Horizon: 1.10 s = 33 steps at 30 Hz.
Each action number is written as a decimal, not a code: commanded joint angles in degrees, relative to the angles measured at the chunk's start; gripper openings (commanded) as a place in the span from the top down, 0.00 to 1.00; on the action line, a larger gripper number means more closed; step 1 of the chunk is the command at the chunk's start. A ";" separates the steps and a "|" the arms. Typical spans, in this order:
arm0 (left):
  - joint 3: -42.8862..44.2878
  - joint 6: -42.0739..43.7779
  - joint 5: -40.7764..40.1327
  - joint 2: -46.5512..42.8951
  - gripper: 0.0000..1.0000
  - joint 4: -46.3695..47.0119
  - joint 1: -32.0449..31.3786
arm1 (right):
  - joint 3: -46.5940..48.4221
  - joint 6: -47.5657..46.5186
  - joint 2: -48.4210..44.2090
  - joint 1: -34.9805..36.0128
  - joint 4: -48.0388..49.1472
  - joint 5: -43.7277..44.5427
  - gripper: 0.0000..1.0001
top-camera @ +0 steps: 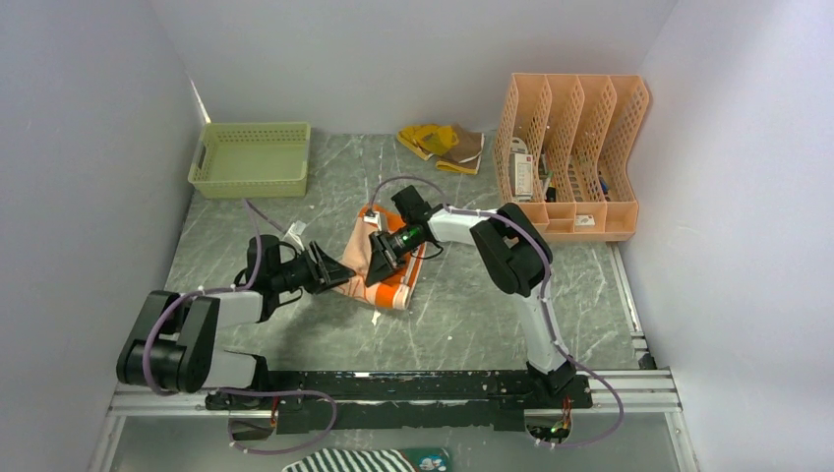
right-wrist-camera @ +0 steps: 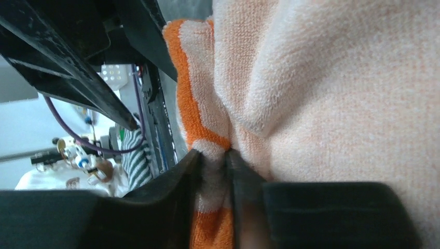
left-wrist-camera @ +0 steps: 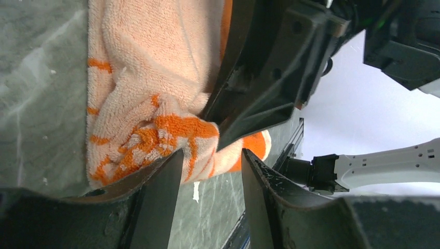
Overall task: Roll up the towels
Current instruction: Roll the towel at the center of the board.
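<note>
The cream towel (top-camera: 386, 264) with an orange border lies bunched at the middle of the table. My right gripper (top-camera: 379, 258) comes at it from the right. In the right wrist view that gripper (right-wrist-camera: 214, 158) is shut on a cream-and-orange fold of the towel (right-wrist-camera: 332, 93). My left gripper (top-camera: 329, 273) is at the towel's left edge. In the left wrist view it (left-wrist-camera: 212, 155) stands open, with the towel's patterned corner (left-wrist-camera: 155, 135) just past its fingertips and bare table between the fingers. A yellow towel (top-camera: 440, 146) lies crumpled at the back.
A green basket (top-camera: 251, 157) stands at the back left. An orange file rack (top-camera: 570, 157) stands at the back right. A black-and-white striped cloth (top-camera: 369, 460) lies below the arms' base rail (top-camera: 443, 385).
</note>
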 commanded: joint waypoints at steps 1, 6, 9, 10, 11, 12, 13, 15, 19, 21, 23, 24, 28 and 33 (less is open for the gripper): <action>1.14 0.67 -1.11 3.97 0.43 7.46 0.43 | -0.38 -4.61 -4.46 -0.52 -0.10 8.91 0.56; 2.10 2.71 -3.71 5.87 0.43 4.96 0.43 | -3.46 -10.04 -15.80 -0.48 0.06 18.63 0.00; 2.38 4.44 -4.89 6.57 0.43 3.36 0.47 | -11.49 -10.61 -26.50 -0.39 10.61 27.36 0.00; 2.37 4.85 -5.12 6.91 0.43 3.04 0.43 | -17.21 -8.96 -31.74 -0.62 18.04 31.02 0.00; 2.39 5.00 -5.18 7.15 0.43 3.07 0.44 | -23.97 -6.43 -37.04 -0.78 28.91 35.13 0.00; 2.36 5.02 -5.20 7.44 0.43 3.23 0.43 | -31.81 -3.30 -41.75 -0.88 39.47 40.36 0.00; 2.29 5.00 -5.13 7.71 0.43 3.55 0.45 | -38.77 1.81 -45.82 -0.95 47.64 47.79 0.00; 2.31 4.88 -4.97 8.36 0.43 4.08 0.43 | -47.61 8.54 -48.47 -2.05 60.92 51.07 0.00; 2.83 5.29 -5.34 8.72 0.44 3.27 0.43 | -32.45 -8.97 -42.00 3.17 35.83 48.32 0.07; 3.00 5.40 -5.77 8.65 0.44 2.90 0.43 | -30.92 -18.26 -40.81 11.08 31.51 60.94 0.01; 3.51 5.76 -6.01 8.80 0.44 2.11 0.43 | -33.16 -23.47 -39.95 16.99 33.49 69.50 0.00; 3.91 6.04 -6.21 8.89 0.44 1.45 0.35 | -33.49 -24.91 -39.19 18.84 33.36 72.08 0.00; 5.24 7.76 -7.24 9.22 0.44 -1.70 0.25 | -36.69 -31.20 -39.63 24.65 35.07 73.69 0.00; 7.03 9.34 -8.28 10.99 0.44 -4.68 0.28 | -36.98 -35.98 -38.02 28.79 34.87 73.69 0.00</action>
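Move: The right hand still has its fingertips in the orange towel's fold; the towel's middle lies some 3 cm ahead of it, 3 cm to its right and about 2 cm lower. From the left hand that middle is roughly 4 cm ahead, 9 cm to the right and 4 cm down. Counted from the right hand, the folded yellow towel lies about 25 cm ahead and 15 cm to the right, and the green basket some 23 cm ahead and 23 cm to the left. Upwards, the right hand opens wide and lets go of the orange towel's fold, climbing about 12 cm while swinging forward and right, then comes back left, backward and down to hang some 7 cm above its start, over the near folded strip. Its wrist rolls about 80 degrees on the way. The left hand, half open, keeps its fingertips on the strip's left part, easing slightly forward and down. ##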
